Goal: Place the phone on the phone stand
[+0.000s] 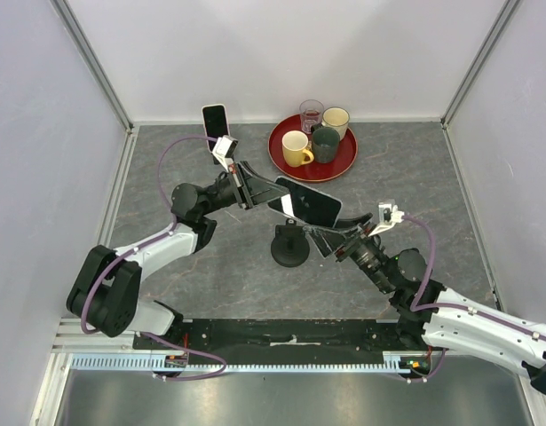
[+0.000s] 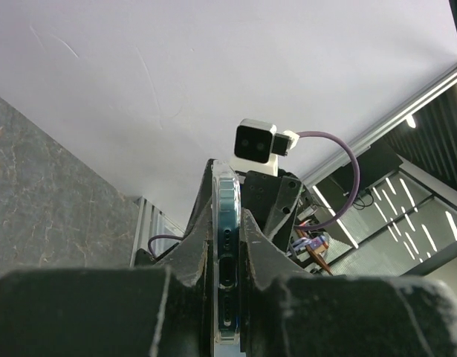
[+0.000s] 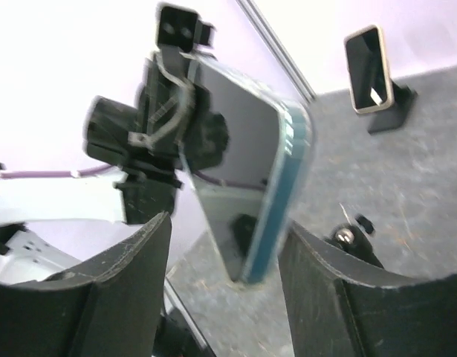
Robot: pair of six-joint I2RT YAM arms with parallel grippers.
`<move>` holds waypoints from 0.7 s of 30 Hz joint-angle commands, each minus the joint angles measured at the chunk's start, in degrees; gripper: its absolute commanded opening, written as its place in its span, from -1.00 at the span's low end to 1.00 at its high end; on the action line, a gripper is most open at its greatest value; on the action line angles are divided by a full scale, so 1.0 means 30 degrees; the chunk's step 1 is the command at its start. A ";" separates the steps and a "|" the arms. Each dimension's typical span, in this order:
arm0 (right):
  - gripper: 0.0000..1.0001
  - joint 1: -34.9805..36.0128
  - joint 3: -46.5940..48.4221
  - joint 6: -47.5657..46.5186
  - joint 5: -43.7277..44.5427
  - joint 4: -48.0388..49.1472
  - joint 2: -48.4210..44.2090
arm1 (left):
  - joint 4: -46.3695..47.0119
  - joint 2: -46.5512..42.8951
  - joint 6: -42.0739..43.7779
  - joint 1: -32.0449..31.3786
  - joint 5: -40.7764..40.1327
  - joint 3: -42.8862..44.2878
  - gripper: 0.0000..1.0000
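The phone (image 1: 304, 201), dark-screened with a teal edge in a clear case, is held in the air above the black round-based phone stand (image 1: 290, 247). My left gripper (image 1: 255, 191) is shut on the phone's left end; in the left wrist view the phone's port edge (image 2: 227, 253) is pinched between the fingers. My right gripper (image 1: 330, 232) is open at the phone's right end. In the right wrist view the phone (image 3: 250, 171) hangs between the spread fingers (image 3: 131, 268) without clearly touching them. The stand's top (image 3: 352, 238) shows just past the right finger.
A second phone (image 1: 216, 120) stands on its own stand at the back left and also shows in the right wrist view (image 3: 369, 71). A red tray (image 1: 281, 160) with several cups sits at the back centre. White walls enclose the grey table.
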 commanded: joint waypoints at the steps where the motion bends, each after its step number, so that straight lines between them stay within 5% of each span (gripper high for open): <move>1: 0.27 -0.0032 -0.0339 0.0216 -0.1111 0.5531 0.0251 | 0.5432 0.0042 -0.1298 0.0005 -0.0669 0.0200 -0.95; 4: 0.21 -0.0032 -0.0309 0.0244 -0.0585 0.6116 0.0485 | 0.5491 -0.0017 -0.1210 -0.0112 -0.0581 0.0258 -0.95; 9: -0.44 -0.0061 0.0275 -0.0135 -0.0350 0.5683 0.0691 | 0.5461 0.0158 -0.1209 -0.0258 -0.0289 0.0463 -0.95; 16: -1.00 -0.0032 -0.0076 -0.0543 0.1144 0.4630 -0.0333 | 0.4820 0.0685 -0.1239 -0.0639 0.0677 0.1136 -0.93; 20: -1.00 -0.0090 0.0013 -0.1746 0.1787 0.2200 -0.2434 | 0.2829 0.1037 -0.1240 -0.0610 0.2259 0.2307 -0.02; 21: -1.00 -0.0062 0.0158 -0.1980 0.1992 0.0657 -0.2966 | 0.2709 0.1038 -0.1123 -0.0610 0.2464 0.2339 0.07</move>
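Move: The phone, in the left hand's grip by its left end, has its middle about 5 cm ahead of the open right hand, 4 cm to its left and some 3 cm above it. From the left hand that middle is roughly 6 cm right, 2 cm back and 2 cm up. Counted from the right hand, the empty phone stand is about 4 cm ahead, 8 cm left and 22 cm down; the yellow mug some 33 cm ahead, 6 cm left and 23 cm down. Rising about 4 cm and rolling some 10 degrees so that its left side lifts, the right hand brings its partly open fingers up around the phone's free right end and closes them, pinching it, then eases nearly 2 cm to the right. The left hand, gripping at first, lifts and draws back about 1.5 cm each, and at the end opens to let go of the left end. ##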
